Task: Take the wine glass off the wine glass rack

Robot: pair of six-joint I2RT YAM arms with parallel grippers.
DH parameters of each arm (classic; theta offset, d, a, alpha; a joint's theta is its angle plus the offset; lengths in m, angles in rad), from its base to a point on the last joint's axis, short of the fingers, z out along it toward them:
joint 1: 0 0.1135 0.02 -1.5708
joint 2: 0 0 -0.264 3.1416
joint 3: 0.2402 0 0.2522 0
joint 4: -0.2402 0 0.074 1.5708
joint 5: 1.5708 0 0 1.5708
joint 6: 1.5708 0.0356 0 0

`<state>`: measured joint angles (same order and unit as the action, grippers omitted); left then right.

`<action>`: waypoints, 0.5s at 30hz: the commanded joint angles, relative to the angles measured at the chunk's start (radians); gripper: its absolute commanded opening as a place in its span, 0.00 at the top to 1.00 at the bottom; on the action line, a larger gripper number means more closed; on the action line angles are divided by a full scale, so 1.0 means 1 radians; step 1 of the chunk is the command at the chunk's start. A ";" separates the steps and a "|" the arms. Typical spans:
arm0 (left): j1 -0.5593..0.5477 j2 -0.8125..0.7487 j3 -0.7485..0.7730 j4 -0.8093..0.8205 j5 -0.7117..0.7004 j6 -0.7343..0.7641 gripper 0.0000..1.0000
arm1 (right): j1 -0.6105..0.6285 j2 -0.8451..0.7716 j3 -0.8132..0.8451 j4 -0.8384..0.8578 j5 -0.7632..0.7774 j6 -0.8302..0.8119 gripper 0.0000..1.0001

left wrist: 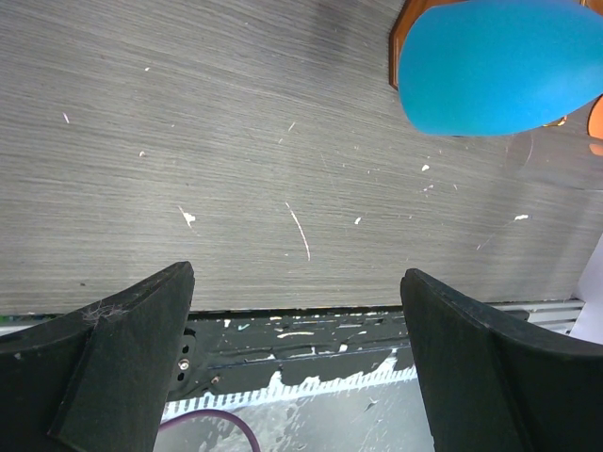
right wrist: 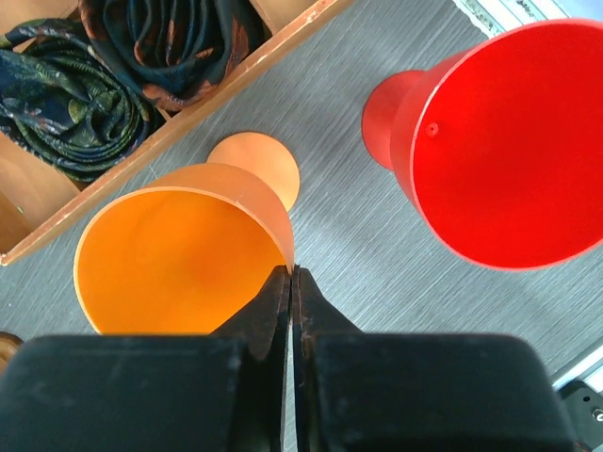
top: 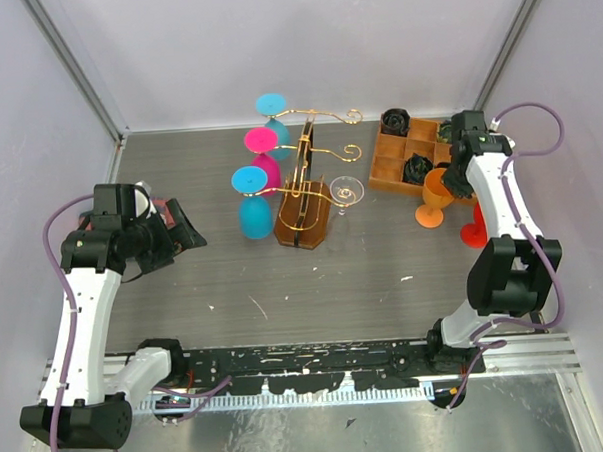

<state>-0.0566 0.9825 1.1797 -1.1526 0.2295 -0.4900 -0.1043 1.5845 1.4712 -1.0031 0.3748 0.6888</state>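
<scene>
The gold wire wine glass rack [top: 302, 196] stands mid-table on its brown base. Two blue wine glasses [top: 254, 216] and a pink one [top: 264, 163] hang upside down on its left arms, and a clear one [top: 347, 193] hangs on its right. An orange wine glass [top: 435, 195] stands upright on the table right of the rack. My right gripper [right wrist: 293, 275] is shut on the rim of this orange wine glass [right wrist: 170, 254]. My left gripper [top: 187, 231] hovers open and empty left of the rack. In its wrist view the near blue glass [left wrist: 499, 66] lies far ahead of the gripper [left wrist: 297, 358].
A red wine glass [top: 473, 229] stands just right of the orange one, close to my right arm, and shows as a red bowl [right wrist: 509, 141] in the wrist view. A compartmented wooden tray [top: 384, 162] with dark rolled cloths sits behind them. White walls enclose the table.
</scene>
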 commanded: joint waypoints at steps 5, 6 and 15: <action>0.002 -0.008 -0.001 0.004 0.002 0.021 0.01 | -0.044 0.002 -0.002 0.062 0.010 -0.041 0.96; 0.002 -0.007 -0.002 0.005 0.002 0.020 0.01 | -0.048 0.006 -0.003 0.062 0.005 -0.045 0.93; 0.002 0.004 0.001 0.010 0.011 0.018 0.02 | -0.054 -0.023 0.048 0.052 0.006 -0.061 0.42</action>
<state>-0.0566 0.9829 1.1797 -1.1526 0.2295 -0.4896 -0.1574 1.5929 1.4609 -0.9646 0.3721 0.6464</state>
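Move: At the right hand's closed fingertips is the orange wine glass, pinched by its rim; its middle lies about 3 cm ahead, 3 cm to the left and 7 cm below. The red wine glass stands 7 cm to the right and 2 cm back, equally low. Beyond the orange glass is the compartment box, centred some 17 cm ahead and 2 cm left. From the left hand, the orange glass is roughly 57 cm right, 15 cm ahead, 12 cm below. Drawing the pinched orange glass towards the red one, the right hand travels about 2 cm to the robot's right, practically level and with hardly any turn of the wrist. Late in that slide the fingers let go of the rim, spreading to roughly half open, one inside the bowl and the other outside its wall. ##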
